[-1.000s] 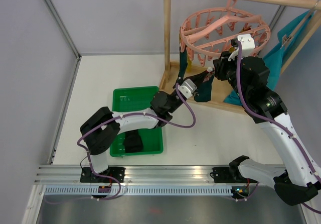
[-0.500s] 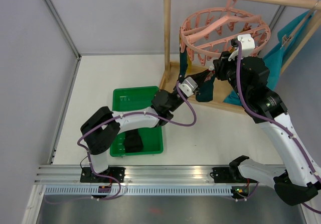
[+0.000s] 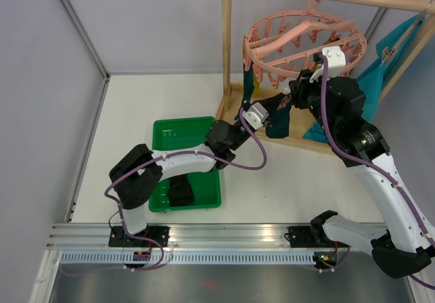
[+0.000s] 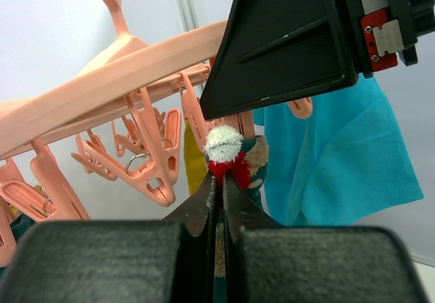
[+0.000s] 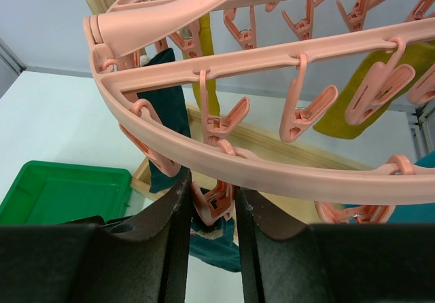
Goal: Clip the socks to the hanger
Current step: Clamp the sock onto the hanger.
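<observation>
The pink hanger [image 3: 306,41] hangs from the wooden rack. My right gripper [image 5: 209,194] is shut on one of its pegs [image 5: 214,204] at the ring's near edge, a finger pressing each side. My left gripper [image 4: 219,181] is shut on a teal sock with a red-and-white cuff [image 4: 234,155], holding the cuff up right under that peg and against the right gripper's black body [image 4: 285,38]. From above, the sock [image 3: 277,121] hangs below both grippers. A dark teal sock [image 3: 249,89] and yellow socks [image 5: 367,113] hang clipped to the ring. A black sock [image 3: 181,193] lies in the tray.
The green tray [image 3: 163,130] sits on the table left of the rack. The wooden rack's post [image 3: 227,45] stands just left of the hanger. A large teal cloth [image 3: 380,72] hangs on the rack's right side, behind the right arm.
The left arm has edged slightly up and right, bringing the sock's cuff closer under the peg. The right gripper has stayed on the peg.
</observation>
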Robot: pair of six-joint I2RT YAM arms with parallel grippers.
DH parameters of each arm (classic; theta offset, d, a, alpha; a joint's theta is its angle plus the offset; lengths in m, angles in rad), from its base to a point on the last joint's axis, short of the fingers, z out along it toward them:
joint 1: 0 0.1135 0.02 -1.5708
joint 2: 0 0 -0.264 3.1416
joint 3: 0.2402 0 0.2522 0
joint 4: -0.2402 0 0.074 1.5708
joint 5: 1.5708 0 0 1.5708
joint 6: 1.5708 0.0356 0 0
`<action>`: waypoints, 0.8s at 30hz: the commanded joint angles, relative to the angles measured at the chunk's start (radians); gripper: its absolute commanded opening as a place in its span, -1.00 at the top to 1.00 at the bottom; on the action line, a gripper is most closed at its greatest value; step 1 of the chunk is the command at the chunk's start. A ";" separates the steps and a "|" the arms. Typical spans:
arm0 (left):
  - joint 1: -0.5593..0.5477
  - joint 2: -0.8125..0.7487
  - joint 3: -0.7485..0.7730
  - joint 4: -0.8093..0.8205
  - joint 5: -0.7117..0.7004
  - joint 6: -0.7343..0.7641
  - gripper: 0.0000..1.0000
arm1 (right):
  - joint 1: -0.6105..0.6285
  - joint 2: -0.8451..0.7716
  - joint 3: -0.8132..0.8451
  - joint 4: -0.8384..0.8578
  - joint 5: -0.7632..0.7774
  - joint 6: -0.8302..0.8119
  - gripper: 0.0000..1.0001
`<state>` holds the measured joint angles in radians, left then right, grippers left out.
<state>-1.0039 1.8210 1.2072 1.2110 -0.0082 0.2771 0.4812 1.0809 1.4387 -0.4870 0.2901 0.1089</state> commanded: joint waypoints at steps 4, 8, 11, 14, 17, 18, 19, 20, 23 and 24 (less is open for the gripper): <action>-0.002 -0.006 0.057 0.010 -0.013 -0.029 0.88 | -0.004 -0.019 0.042 0.022 -0.009 0.009 0.09; -0.002 -0.011 0.049 0.009 -0.016 -0.033 0.80 | -0.003 -0.022 0.048 0.016 -0.017 0.014 -0.10; -0.002 -0.017 0.040 0.007 -0.015 -0.035 0.79 | -0.004 -0.022 0.049 0.013 -0.016 0.014 -0.26; -0.002 -0.020 0.035 0.001 -0.016 -0.036 0.74 | -0.004 -0.026 0.055 0.008 -0.019 0.020 -0.41; -0.002 -0.031 0.026 -0.005 -0.012 -0.041 0.61 | -0.003 -0.030 0.057 0.002 -0.020 0.028 -0.53; -0.002 -0.034 0.020 -0.004 -0.009 -0.045 0.51 | -0.003 -0.032 0.054 -0.001 -0.020 0.034 -0.55; -0.002 -0.038 0.006 -0.004 -0.010 -0.049 0.46 | -0.004 -0.033 0.052 -0.002 -0.019 0.035 -0.57; -0.002 -0.051 -0.001 -0.002 -0.012 -0.053 0.39 | -0.003 -0.039 0.049 -0.002 -0.014 0.038 -0.58; -0.002 -0.078 -0.038 -0.004 -0.021 -0.072 0.24 | -0.003 -0.044 0.043 -0.007 -0.015 0.052 -0.62; -0.004 -0.086 -0.052 -0.005 -0.035 -0.087 0.16 | -0.003 -0.047 0.042 -0.013 -0.016 0.054 -0.63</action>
<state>-1.0039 1.8023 1.1831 1.1961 -0.0246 0.2497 0.4812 1.0527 1.4483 -0.5171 0.2810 0.1429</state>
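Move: The sock's patterned cuff is already between the left fingertips, with the clip it goes into only about 2 cm to the right, 1 cm farther out and 2 cm above them. The right fingers already hold that clip squeezed at their own tips, the cuff some 2 cm to their left and 2 cm below. From the right hand, an empty clip sits roughly 4 cm ahead and 5 cm left, and a hanging dark sock about 5 cm ahead and 10 cm left. Let both grippers go of their work almost on the spot: spread the right fingers wide so the squeezed clip comes free, then start easing that hand back about 1 cm and slightly up. Keep the left hand beneath the hanger's rim, within about half a centimetre of its place, open its fingers to a bit under half and release the sock's cuff. ##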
